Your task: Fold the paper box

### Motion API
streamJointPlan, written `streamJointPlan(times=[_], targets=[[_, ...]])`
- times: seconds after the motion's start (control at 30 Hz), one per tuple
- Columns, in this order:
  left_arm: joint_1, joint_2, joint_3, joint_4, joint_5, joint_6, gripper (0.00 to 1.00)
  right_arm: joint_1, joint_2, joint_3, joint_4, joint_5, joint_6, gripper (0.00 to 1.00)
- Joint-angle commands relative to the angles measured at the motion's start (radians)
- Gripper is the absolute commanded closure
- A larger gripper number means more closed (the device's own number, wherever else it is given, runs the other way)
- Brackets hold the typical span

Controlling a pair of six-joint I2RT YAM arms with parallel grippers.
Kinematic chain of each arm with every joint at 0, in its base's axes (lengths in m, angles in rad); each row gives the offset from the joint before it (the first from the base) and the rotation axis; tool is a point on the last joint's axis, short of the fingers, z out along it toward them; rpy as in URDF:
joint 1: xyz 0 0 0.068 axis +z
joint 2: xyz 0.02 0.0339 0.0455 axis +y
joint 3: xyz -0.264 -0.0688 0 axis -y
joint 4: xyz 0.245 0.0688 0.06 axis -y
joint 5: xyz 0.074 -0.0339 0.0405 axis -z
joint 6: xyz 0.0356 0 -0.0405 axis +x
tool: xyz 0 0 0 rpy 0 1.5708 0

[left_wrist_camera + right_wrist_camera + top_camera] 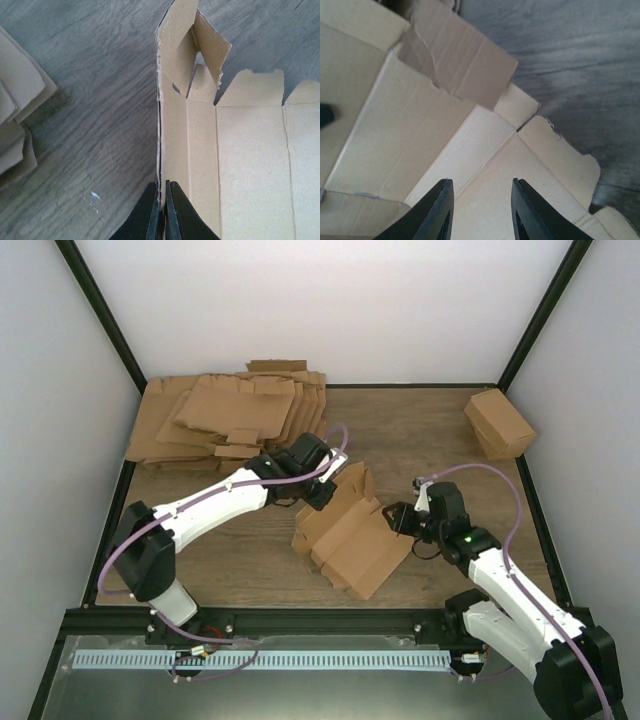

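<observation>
The paper box lies partly unfolded on the wooden table between the two arms, one long panel raised and its end flaps loose. My left gripper is at its far end. In the left wrist view that gripper is shut on the upright edge of the paper box, the thin cardboard wall pinched between both pads. My right gripper is at the box's right side. Seen from the right wrist, this gripper stands open just above a flat inner panel of the paper box, with nothing between its fingers.
A thick pile of flat brown sheets fills the back left of the table; its corner also shows in the left wrist view. A brown cardboard cuboid sits at the back right. Black frame rails border the table.
</observation>
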State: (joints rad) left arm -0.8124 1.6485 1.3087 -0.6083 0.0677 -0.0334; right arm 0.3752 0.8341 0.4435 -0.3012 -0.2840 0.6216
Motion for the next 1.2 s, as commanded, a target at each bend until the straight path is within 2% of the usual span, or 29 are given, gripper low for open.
streamJointPlan(times=[0.0,0.17,0.33,0.57,0.73,0.87,0.97,1.17], targets=[[-0.005,-0.061,-0.053,0.046,0.02,-0.057,0.96,-0.005,0.017,0.099,-0.035,0.011,-0.069,0.65],[-0.006,-0.106,-0.092,0.026,0.03,-0.074,0.96,-0.005,0.022,0.142,-0.055,0.022,-0.101,0.63],[-0.007,-0.171,-0.141,0.031,0.035,-0.094,0.96,-0.004,0.016,0.15,-0.037,-0.016,-0.135,0.46],[-0.007,-0.244,-0.191,0.029,0.038,-0.1,0.96,-0.004,0.046,0.17,0.022,-0.062,-0.201,0.33],[-0.008,-0.255,-0.193,0.007,0.053,-0.093,0.96,-0.006,0.089,0.163,0.114,-0.132,-0.292,0.17],[-0.008,-0.263,-0.19,-0.001,0.054,-0.089,0.96,0.005,0.07,0.112,0.235,-0.184,-0.405,0.13],[-0.007,-0.272,-0.188,-0.003,0.05,-0.087,0.96,0.044,0.069,0.07,0.302,-0.164,-0.491,0.13],[-0.008,-0.275,-0.184,-0.008,0.05,-0.08,0.96,0.096,0.193,0.086,0.363,-0.122,-0.524,0.14]])
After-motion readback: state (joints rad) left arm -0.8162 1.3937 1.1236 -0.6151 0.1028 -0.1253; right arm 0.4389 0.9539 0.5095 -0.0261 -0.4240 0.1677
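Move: The left hand, shut on the top edge of the raised wall, has the standing end flap about 5 cm ahead, 10 cm right and 6 cm lower; the cardboard stack's middle lies some 17 cm ahead and 19 cm left. From the right hand that flap is roughly 8 cm ahead, 5 cm left and 6 cm down. The box floor's middle lies about 5 cm back and 6 cm left of the right hand, some 11 cm below it. Up first, then leftward, the right hand travels about 5 cm each way with a little forward, opening its fingers wide and tipping them up some 25 degrees while swinging counter-clockwise to face the standing end flap. The left hand keeps its pinch on the wall's edge, draws it back and left towards its own base, and lifts it slightly. ##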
